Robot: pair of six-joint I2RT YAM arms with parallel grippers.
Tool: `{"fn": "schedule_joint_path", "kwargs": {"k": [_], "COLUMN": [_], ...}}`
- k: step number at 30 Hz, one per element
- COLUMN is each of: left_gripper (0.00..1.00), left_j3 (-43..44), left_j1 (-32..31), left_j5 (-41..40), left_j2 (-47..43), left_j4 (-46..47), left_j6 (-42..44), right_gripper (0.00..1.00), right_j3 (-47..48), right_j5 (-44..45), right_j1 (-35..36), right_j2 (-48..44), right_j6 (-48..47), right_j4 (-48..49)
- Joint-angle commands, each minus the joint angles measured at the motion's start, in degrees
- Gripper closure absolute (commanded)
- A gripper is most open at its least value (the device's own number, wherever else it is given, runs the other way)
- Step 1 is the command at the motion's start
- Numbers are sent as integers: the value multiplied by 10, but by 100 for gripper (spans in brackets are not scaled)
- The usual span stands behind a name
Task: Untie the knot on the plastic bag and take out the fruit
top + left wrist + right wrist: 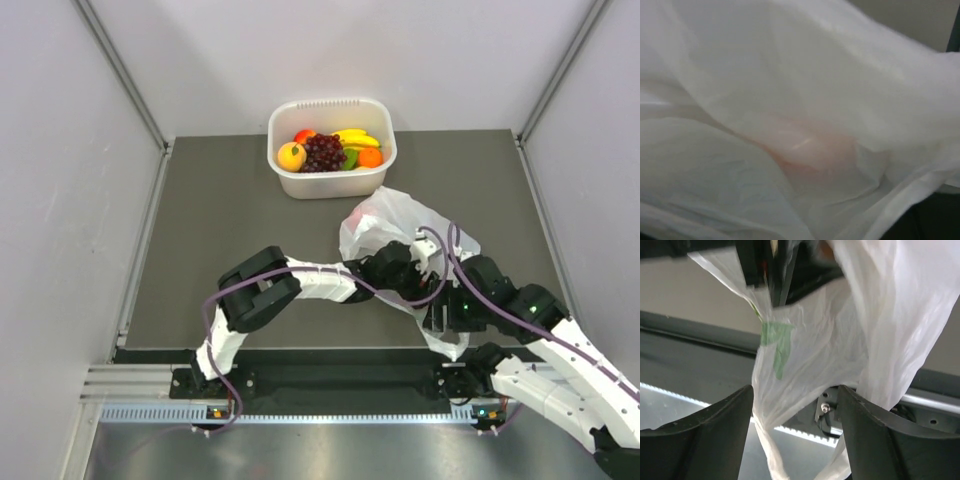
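Observation:
The plastic bag (400, 215) lies crumpled on the dark mat, right of centre. A reddish fruit (368, 218) shows through its far side. My left gripper (405, 268) is pushed against the bag's near side, and plastic hides its fingertips. The left wrist view is filled with the plastic bag (790, 65), with a pinkish fruit (810, 147) glowing through a fold. My right gripper (437, 305) is at the bag's near edge. In its wrist view the right gripper (795, 388) is open, and a lifted fold of the plastic bag (830, 355) hangs between its fingers, narrowing into a twisted strip (771, 460). I cannot make out the knot.
A white tub (330, 185) at the back of the mat holds grapes (323, 152), bananas (357, 137), a yellow-orange round fruit (291, 155) and an orange one (370, 157). Grey walls close in both sides. A metal rail (300, 410) runs along the near edge.

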Motion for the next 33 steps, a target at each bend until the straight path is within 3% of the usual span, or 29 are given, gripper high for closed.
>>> {"fn": "schedule_joint_path", "kwargs": {"k": [1, 2, 5, 11, 16, 19, 23, 26, 33], "left_gripper": [96, 100, 100, 100, 100, 100, 100, 100, 100], "left_j3": [-38, -48, -82, -152, -110, -87, -40, 18, 211], "left_j1": [1, 1, 1, 1, 11, 48, 199, 274, 386], "left_j5": [12, 13, 12, -77, -144, -176, -106, -118, -134], "left_j2": [-92, -109, -173, -316, -393, -412, -383, -315, -87], "left_j4": [37, 32, -6, -78, -165, -184, -168, -135, -57], "left_j6": [-2, -5, -21, -50, -17, 25, 16, 31, 0], "right_gripper": [32, 32, 34, 28, 18, 13, 10, 9, 0], "right_j3": [46, 50, 64, 74, 82, 89, 86, 78, 66], "right_j5": [36, 47, 67, 90, 96, 94, 90, 85, 83], "right_j1": [1, 1, 1, 1, 1, 1, 1, 1, 1], "right_j2": [4, 6, 22, 47, 66, 73, 74, 72, 78], "right_j6": [-4, -6, -14, -25, -36, -45, -56, -62, -77], "right_j4": [64, 70, 95, 152, 172, 178, 185, 192, 204]}}
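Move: The left hand, low inside the plastic bag with the peach already between its fingers, has the basket's middle about 33 cm ahead, 24 cm to its left and 3 cm higher. The grapes lie in the basket some 2 cm left of its middle, the orange fruit about 9 cm right of it. From the right hand the bag's middle is roughly 14 cm ahead, 5 cm left and 9 cm down; the bag's near flap lies almost straight below it. Keeping its grip on the peach, the left hand draws it up and to the left out of the bag, easing back slightly, then swings fast forward and left to the basket: some 30 cm forward and 26 cm left in all, about 22 cm up, turning nearly 50 degrees counter-clockwise. The right hand moves forward and up over the bag, tilting its fingers forward and opening them wide. ##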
